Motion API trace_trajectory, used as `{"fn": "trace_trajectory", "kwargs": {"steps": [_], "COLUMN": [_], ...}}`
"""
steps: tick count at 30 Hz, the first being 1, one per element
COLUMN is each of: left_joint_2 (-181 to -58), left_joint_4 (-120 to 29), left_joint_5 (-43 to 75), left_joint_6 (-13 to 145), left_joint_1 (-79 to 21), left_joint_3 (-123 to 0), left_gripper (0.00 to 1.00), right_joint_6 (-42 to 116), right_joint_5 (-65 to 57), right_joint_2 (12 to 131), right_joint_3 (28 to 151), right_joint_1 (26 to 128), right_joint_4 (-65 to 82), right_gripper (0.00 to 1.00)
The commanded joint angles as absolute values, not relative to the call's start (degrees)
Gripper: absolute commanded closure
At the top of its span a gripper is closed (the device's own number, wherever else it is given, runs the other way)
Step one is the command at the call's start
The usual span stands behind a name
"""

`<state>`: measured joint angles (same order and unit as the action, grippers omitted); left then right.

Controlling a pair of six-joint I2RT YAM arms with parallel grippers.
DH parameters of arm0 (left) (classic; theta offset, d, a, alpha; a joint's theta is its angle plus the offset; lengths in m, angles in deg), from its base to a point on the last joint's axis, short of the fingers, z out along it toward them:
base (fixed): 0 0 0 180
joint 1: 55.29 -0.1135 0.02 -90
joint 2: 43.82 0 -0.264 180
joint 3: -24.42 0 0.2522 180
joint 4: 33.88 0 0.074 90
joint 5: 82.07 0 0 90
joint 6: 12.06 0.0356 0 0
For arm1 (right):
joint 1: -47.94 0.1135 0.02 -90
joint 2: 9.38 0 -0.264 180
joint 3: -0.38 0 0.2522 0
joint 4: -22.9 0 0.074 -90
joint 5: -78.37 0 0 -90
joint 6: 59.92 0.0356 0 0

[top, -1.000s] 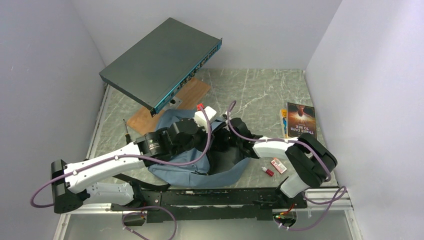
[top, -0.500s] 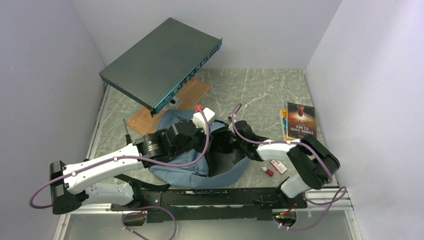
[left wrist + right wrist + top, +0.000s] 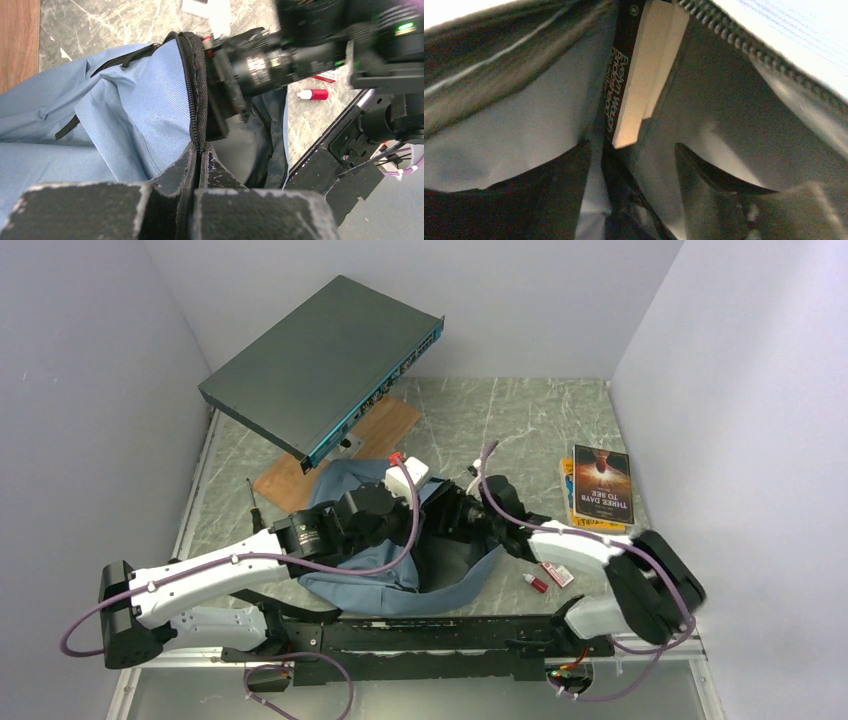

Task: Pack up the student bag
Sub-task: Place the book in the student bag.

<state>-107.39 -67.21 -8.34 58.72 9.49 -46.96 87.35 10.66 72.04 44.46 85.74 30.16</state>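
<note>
The blue-grey student bag (image 3: 345, 588) lies between my two arms with its mouth held up. My left gripper (image 3: 201, 150) is shut on the bag's black zipper edge (image 3: 198, 100) and keeps that mouth lifted. The right arm (image 3: 280, 60) reaches into the opening. Inside the bag, my right gripper (image 3: 631, 170) is open. A paperback book (image 3: 644, 75) with a dark spine and cream pages stands on end just ahead of the spread fingers (image 3: 551, 192), touching neither. In the top view the right fingertips are hidden in the bag.
A flat dark grey metal box (image 3: 320, 365) rests tilted over a wooden board (image 3: 385, 430) at the back left. Another book (image 3: 602, 480) lies at the right, with a small red-capped bottle (image 3: 537, 583) and a small red-and-white pack (image 3: 557, 572) nearer. Walls close in on both sides.
The right arm has drawn back a little to the right, still in the bag's mouth, and its jaws have spread apart, letting go of the book. My left arm has held still on the zipper edge.
</note>
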Motion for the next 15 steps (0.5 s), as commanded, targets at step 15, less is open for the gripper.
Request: {"fn": "trace_trajectory", "kwargs": {"steps": [15], "left_joint_2": [-111.1], "left_joint_4": [-62.9], "left_joint_5": [-4.6], "left_joint_6": [60.9], "left_joint_1": [9.3], "left_joint_3": [-45.9], "left_gripper": [1.0], "right_joint_6": [71.2], "right_joint_5": [-17.5], "right_joint_2": [34.9], "right_joint_3": [58.3], "right_joint_1": [68.8], "right_joint_4": [-38.5], "right_gripper": [0.13]}}
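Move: Out on the table's right side, the Three Days to See book lies about 37 cm to the right hand's right, 13 cm farther out and 5 cm lower. The books already in the student bag are roughly 7 cm ahead and 5 cm left of this hand, while the red eraser box sits some 27 cm right and 8 cm back. From the left hand, the Three Days book is around 39 cm right, 16 cm ahead and 20 cm below. Pulling out of the bag's mouth, the empty right hand sweeps about 15 cm right and 7 cm up, rising early and then running nearly level over the bag's right rim towards the Three Days book. Its fingers spread wider, dipping at the tips and swinging clockwise, some 30 degrees in all. The left hand keeps its shut grip on the bag's rim, sinking about 2 cm. ##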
